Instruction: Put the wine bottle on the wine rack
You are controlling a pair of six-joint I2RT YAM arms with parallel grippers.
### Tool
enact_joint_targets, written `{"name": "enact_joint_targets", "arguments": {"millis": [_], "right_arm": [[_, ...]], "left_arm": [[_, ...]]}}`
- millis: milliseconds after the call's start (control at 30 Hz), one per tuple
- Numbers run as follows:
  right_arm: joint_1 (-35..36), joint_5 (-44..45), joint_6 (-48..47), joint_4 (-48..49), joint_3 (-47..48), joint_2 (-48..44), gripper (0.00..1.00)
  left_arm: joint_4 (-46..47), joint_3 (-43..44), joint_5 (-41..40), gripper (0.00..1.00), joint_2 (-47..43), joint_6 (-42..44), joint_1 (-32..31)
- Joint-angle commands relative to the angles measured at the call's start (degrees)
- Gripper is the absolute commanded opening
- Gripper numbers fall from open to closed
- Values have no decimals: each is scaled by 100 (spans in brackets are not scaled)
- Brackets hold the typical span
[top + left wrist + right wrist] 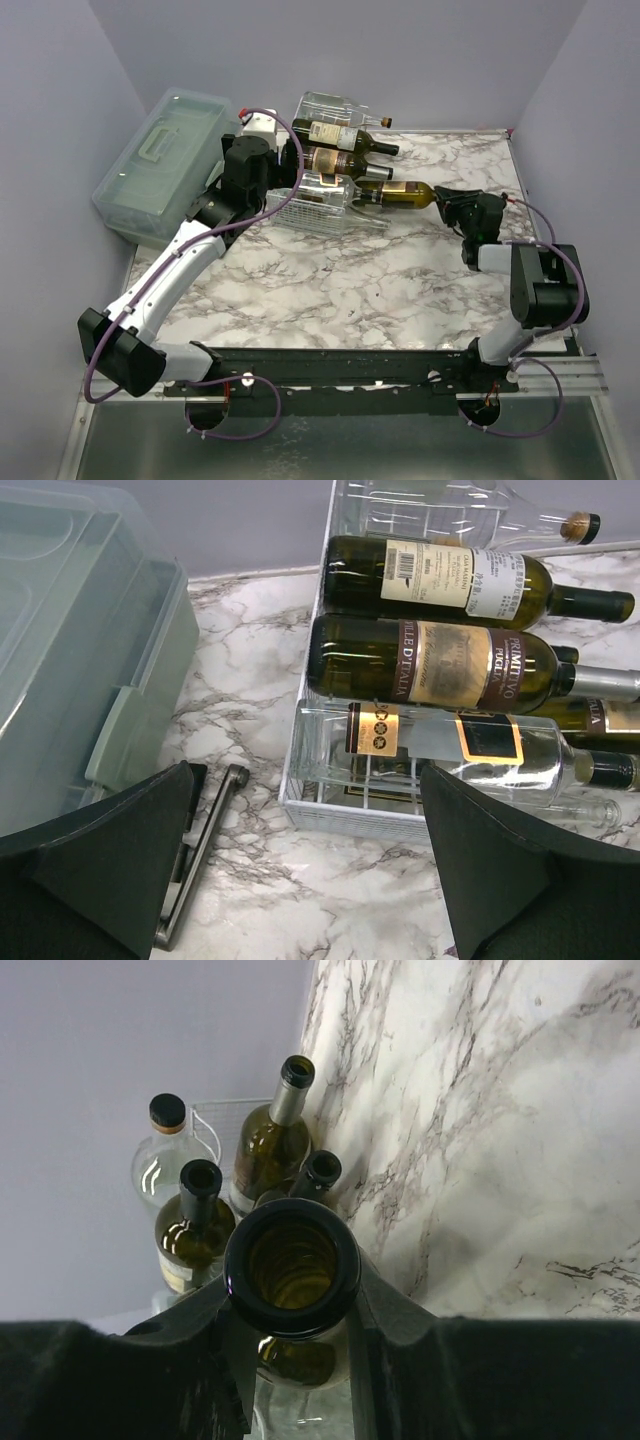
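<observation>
The wine rack (300, 208) of white wire stands at the back of the marble table with several bottles lying on it. My right gripper (447, 197) is shut on the neck of a green wine bottle (398, 192). That bottle lies level, its base at the rack's lower right side. In the right wrist view its open mouth (292, 1270) fills the space between my fingers (400, 1310). My left gripper (310, 880) hangs open over the table by the rack's (350, 815) left end, holding nothing.
A pale-green lidded storage box (160, 160) sits left of the rack, close to my left arm. A thin metal tool (200, 850) lies on the marble between box and rack. Purple walls close in the back and both sides.
</observation>
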Motion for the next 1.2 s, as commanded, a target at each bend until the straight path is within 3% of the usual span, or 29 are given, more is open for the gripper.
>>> {"name": "enact_joint_targets", "arguments": {"millis": [0,200,433,1167], "right_arm": [[11,-449,1206,1987,-128,461,1],[180,-463,1851,2762,-85,1144,1],[590,-193,2119,2920,76,1613,1],[1602,465,2509,2213,952,2294,1]], "left_arm": [[114,-69,217,97,81,-122,60],[106,-52,313,97,152,-166,84],[93,-42,314,97,161,-172,147],[62,-10,551,96,182,-321,192]]}}
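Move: The right hand already holds the wine bottle by its neck, base towards the rack; the free lower slot's middle lies about 25 cm left of this hand, 5 cm farther out and 5 lower. The clear labelled bottle lies some 27 cm left and 1 ahead, the brown-label bottle 26 left and 7 ahead, both slightly higher. From the left hand, the slot is roughly 10 cm ahead, 15 right and 25 below. The right hand keeps gripping the neck, feeding the bottle left about 10 cm into the rack while sinking some 5. ##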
